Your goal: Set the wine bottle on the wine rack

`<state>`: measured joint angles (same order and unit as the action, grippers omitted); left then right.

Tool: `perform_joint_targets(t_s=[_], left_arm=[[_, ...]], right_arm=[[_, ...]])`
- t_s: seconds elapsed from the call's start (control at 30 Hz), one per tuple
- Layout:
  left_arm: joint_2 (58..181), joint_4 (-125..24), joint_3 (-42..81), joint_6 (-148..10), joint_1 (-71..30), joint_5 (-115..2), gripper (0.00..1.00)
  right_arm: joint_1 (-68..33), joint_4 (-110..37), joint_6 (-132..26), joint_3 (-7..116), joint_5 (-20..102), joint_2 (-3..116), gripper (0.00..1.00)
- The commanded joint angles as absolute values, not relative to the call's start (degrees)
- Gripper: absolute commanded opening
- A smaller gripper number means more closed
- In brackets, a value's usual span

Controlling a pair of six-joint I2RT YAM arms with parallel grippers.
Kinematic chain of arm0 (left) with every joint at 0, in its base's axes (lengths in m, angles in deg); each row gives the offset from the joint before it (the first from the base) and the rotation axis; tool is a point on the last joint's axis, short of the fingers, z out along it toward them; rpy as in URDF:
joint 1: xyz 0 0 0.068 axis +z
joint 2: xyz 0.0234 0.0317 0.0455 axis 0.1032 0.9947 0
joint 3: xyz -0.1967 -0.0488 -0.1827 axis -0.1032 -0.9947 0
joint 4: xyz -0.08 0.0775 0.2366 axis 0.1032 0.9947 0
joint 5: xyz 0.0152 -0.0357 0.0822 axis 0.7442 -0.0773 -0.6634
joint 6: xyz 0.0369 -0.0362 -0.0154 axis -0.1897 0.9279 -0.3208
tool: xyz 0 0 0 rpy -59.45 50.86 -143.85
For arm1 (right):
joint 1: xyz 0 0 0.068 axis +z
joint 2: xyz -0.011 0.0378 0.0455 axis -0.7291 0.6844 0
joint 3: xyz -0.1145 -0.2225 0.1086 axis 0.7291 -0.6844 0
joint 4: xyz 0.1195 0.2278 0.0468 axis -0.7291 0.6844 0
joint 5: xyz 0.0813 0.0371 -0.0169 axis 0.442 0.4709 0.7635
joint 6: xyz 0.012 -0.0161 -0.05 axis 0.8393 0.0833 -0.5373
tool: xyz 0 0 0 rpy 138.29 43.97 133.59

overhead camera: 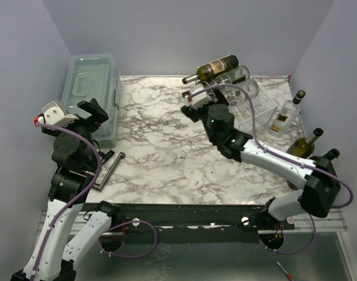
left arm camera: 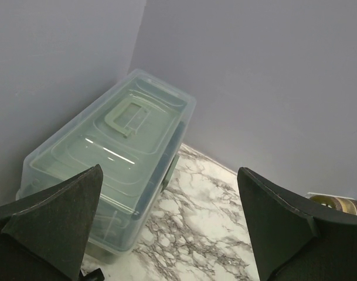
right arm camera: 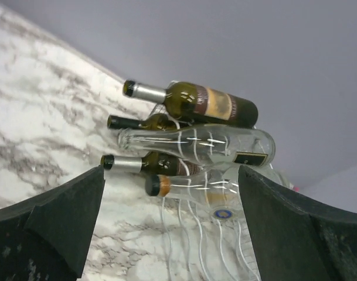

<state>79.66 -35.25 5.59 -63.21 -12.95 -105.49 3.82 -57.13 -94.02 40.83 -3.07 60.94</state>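
The white wire wine rack (overhead camera: 255, 112) stands at the back right of the marble table and carries several wine bottles lying on their sides. In the right wrist view a dark green bottle (right arm camera: 196, 100) lies on top, a clear one (right arm camera: 201, 143) under it, then a foil-necked dark one (right arm camera: 144, 163). Lowest is a clear bottle with an orange neck band (right arm camera: 193, 186), resting on the rack wires (right arm camera: 222, 252). My right gripper (right arm camera: 172, 234) is open well above the bottles and holds nothing. It hangs at the rack's left end (overhead camera: 193, 104). My left gripper (left arm camera: 169, 234) is open and raised by the bin.
A translucent lidded plastic bin (overhead camera: 90, 88) stands at the back left, right under the left gripper (overhead camera: 93, 112). Three bottles stand upright along the right edge: a clear one (overhead camera: 284, 117), a green one (overhead camera: 304, 145) and a dark one (overhead camera: 330, 156). A black bar (overhead camera: 111, 167) lies near the left front.
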Motion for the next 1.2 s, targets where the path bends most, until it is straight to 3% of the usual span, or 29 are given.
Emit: perform_joint_targets(t_s=[0.0,0.13,0.33,0.57,1.17], left_arm=[[81.7,-36.4,5.5,-64.4,-12.9,-100.6,0.99],[84.1,-36.5,5.7,-64.8,-12.9,-98.3,0.99],[85.6,-36.4,5.9,-65.0,-12.8,-97.2,0.99],[87.2,-36.2,6.1,-64.7,-12.8,-94.8,0.99],[87.0,-36.2,6.1,-64.4,-13.2,-93.4,0.99]], right_arm=[[-2.0,-41.2,-70.9,44.2,1.9,54.6,0.99],[-10.4,-33.2,-60.3,47.5,8.0,50.9,1.00],[-20.4,-29.3,-51.7,48.6,4.8,46.3,1.00],[-37.1,-25.0,-42.1,49.7,14.3,46.3,1.00],[-46.5,-23.8,-43.2,55.9,6.1,49.1,1.00]])
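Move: The clear bottle standing at the right stands about 32 cm to the right hand's right and 8 cm farther out, its middle some 15 cm lower. The nearer wine bottle stands roughly 31 cm right and 11 cm back; the rack's middle is about 12 cm ahead, 14 cm right and 20 cm below. From the left hand, the clear bottle is around 21 cm ahead, 67 cm right and 27 cm lower. Open and empty, the right hand sweeps some 30 cm right past the rack towards the clear bottle, turning clockwise. ##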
